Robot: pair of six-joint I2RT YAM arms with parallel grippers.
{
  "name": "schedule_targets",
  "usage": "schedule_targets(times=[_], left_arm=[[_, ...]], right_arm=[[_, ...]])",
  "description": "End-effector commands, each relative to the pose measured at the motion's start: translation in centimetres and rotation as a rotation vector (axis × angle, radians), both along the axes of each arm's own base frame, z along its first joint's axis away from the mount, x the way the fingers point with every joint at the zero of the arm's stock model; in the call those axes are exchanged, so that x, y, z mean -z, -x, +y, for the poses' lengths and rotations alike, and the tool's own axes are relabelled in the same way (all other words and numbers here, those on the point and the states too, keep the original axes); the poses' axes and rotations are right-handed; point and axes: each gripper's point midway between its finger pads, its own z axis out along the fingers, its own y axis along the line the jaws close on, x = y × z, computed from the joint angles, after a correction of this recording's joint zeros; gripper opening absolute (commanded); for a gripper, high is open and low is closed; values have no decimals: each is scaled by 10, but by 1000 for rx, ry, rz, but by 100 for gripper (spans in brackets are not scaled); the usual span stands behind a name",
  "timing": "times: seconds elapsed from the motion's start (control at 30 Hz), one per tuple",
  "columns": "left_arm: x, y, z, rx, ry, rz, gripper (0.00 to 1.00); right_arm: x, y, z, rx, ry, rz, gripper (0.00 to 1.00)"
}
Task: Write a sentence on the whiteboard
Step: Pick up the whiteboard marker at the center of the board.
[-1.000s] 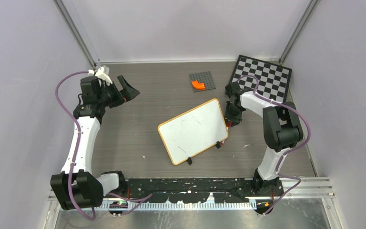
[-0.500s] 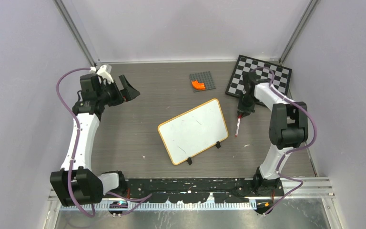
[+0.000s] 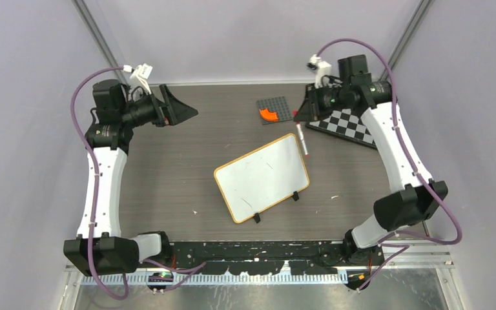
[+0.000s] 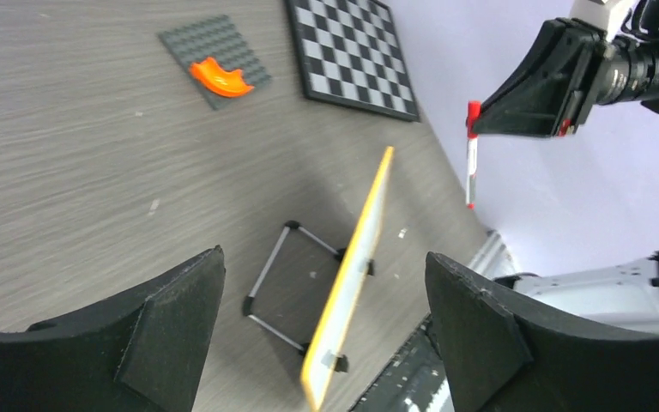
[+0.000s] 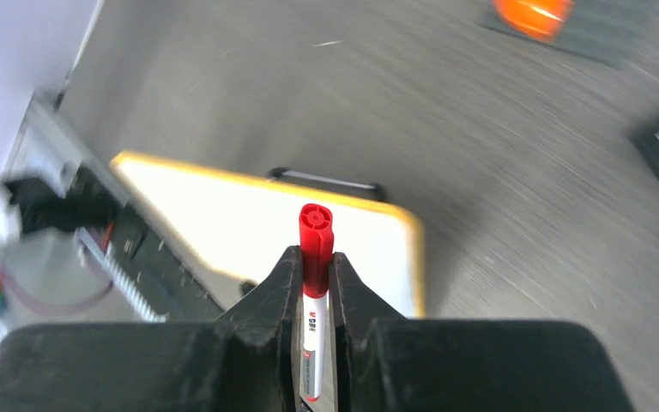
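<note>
The whiteboard (image 3: 261, 177) stands tilted mid-table on its black feet, orange-framed. Its face is blank apart from faint smudges; no red sentence shows on it. It appears edge-on in the left wrist view (image 4: 356, 257) and below the jaws in the right wrist view (image 5: 249, 215). My right gripper (image 3: 305, 111) is raised behind the board's far right corner, shut on a red-capped white marker (image 3: 302, 139) that hangs down from it (image 5: 315, 249), also visible in the left wrist view (image 4: 471, 159). My left gripper (image 3: 184, 111) is open and empty, held high at the far left (image 4: 322, 262).
A black-and-white chequered board (image 3: 355, 123) lies at the back right, partly under my right arm. A grey studded plate (image 3: 274, 108) with an orange curved piece sits at the back middle (image 4: 214, 60). Walls close in on three sides; a black rail (image 3: 265, 248) runs along the front.
My right gripper has lifted the marker from beside the board's right edge and swung up and back. My left arm rose and its gripper shifted slightly right.
</note>
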Motion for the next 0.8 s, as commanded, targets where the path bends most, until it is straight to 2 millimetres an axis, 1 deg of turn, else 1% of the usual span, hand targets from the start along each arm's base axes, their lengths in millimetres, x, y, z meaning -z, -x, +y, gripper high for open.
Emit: schedule_targets(times=[0.0,0.07,0.13,0.17,0.23,0.3,0.47,0.57,0.63,0.77], left_arm=[[-18,19,-34,119,130,34,85],[-12,27,-53,160,131,58,81],[-6,33,-70,203,146,87,75],[-3,35,-79,220,156,104,71],[3,40,-96,255,164,122,63],[9,46,-110,290,168,144,56],[23,48,-132,342,202,207,44],[28,52,-144,383,220,239,44],[29,55,-151,412,220,237,44],[31,62,-159,449,210,231,45]], right_arm=[[-45,87,65,-420,-21,-156,0],[-49,108,83,-512,31,-239,0],[-51,122,94,-566,98,-314,0],[-50,121,96,-554,153,-342,0],[-49,124,103,-564,205,-363,0],[-47,123,108,-566,213,-369,0],[-39,119,120,-580,254,-395,0],[-36,116,126,-578,277,-405,0],[-33,118,131,-592,281,-402,0],[-30,119,137,-608,285,-400,0]])
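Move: The left hand is open and empty; the marker in the right fingers hangs some 37 cm to its right, about 2 cm back and 11 cm lower. For the right hand, gripping the marker by its red end, the left gripper is about 35 cm left, level fore and aft and 7 cm higher. The whiteboard's middle sits roughly 9 cm back, 12 cm left and 22 cm below the right hand, the grey plate 20 cm ahead, 6 cm left and 27 cm below. Keeping its pinch on the marker's red end, the right hand sweeps quickly about 13 cm back and as far left, in over the whiteboard towards the left gripper, swinging some 35 degrees counter-clockwise with its fingers tipping up, then nearly halts. The left hand comes to meet it, about 15 cm right and a little back and down, turning clockwise and tipping its fingers downward while they close from nearly wide to about half open, still empty. ##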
